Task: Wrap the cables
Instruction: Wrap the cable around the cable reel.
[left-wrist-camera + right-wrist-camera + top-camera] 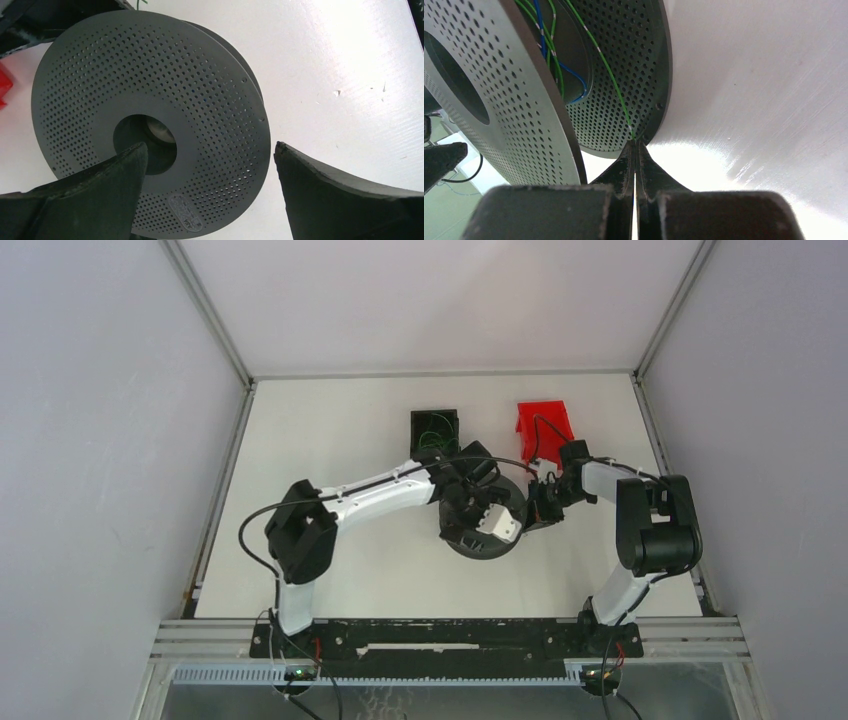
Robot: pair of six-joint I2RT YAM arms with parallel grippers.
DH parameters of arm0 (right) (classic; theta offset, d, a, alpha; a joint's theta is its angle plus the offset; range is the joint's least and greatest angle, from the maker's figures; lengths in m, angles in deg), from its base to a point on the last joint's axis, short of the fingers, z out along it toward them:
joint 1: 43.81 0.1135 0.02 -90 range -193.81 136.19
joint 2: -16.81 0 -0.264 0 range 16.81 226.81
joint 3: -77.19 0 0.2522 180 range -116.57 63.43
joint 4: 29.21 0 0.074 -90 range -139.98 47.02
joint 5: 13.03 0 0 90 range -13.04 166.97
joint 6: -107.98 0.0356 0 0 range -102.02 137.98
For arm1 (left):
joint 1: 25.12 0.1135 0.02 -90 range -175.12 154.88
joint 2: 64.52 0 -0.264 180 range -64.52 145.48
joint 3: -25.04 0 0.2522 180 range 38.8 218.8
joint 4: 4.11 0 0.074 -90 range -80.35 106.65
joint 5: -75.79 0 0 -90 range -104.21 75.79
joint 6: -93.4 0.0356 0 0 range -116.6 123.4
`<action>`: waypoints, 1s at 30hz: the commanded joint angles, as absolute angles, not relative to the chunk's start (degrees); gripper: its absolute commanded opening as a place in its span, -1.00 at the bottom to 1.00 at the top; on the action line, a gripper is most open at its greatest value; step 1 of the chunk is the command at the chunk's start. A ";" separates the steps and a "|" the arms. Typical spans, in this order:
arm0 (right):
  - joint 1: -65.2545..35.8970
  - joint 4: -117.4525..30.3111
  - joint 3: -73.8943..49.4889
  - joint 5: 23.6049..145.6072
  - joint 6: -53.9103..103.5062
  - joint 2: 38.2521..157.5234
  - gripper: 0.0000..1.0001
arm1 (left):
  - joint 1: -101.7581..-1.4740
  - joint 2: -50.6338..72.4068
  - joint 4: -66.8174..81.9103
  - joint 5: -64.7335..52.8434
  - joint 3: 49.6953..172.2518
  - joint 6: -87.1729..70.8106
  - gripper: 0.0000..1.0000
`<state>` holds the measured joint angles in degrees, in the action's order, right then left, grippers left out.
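Observation:
A dark grey perforated spool lies on the white table, mid-centre. My left gripper hovers over its top flange with the jaws wide apart and nothing between them. One finger sits near the hub hole, the other is off the rim. My right gripper is at the spool's right edge, shut on a thin green cable. That cable runs from the fingertips up between the two flanges to the core. More green and blue cables lie wound on the core.
A black open box holding loose green wire stands behind the spool. A red box stands behind my right arm. Thick black arm cords arch over both arms. Grey walls close in the table's left, right and back.

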<state>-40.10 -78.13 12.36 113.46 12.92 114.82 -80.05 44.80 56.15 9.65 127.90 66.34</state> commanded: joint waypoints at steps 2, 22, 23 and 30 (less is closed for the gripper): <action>-40.85 -77.96 11.20 114.16 11.97 112.16 -1.00 | -80.74 47.60 62.60 8.54 134.78 71.19 1.00; -41.17 -77.54 11.22 115.60 12.16 112.52 -1.00 | -80.71 52.57 64.84 6.38 136.34 61.70 0.48; -41.21 -77.40 11.20 116.16 12.26 112.47 -1.00 | -80.67 52.18 63.48 6.30 135.38 59.45 0.42; -41.25 -75.40 11.08 119.33 13.90 112.56 -1.00 | -80.66 45.94 46.42 2.60 123.03 42.14 0.03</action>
<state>-41.11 -77.54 12.36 116.25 12.99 114.72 -80.64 49.21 55.43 5.65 128.63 55.17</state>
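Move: Under the wide-open left gripper lies the flat cable reel: its centre is about 6 cm ahead and 6 cm lower, so one finger is over the hub hole and the other just outside the near rim. From this gripper the black box is roughly 21 cm ahead and 10 cm left, the red box 22 cm ahead and 12 cm right. From the right gripper the reel's centre is some 11 cm left and 3 cm ahead. Lower the left gripper about 3 cm almost straight down, so that one finger enters the hub hole and the other passes outside the near rim. Then close it about a fifth until both fingers grip the top flange, and start turning it about 10 degrees counter-clockwise. Keep the right gripper shut on the green cable beside the reel, almost still. ##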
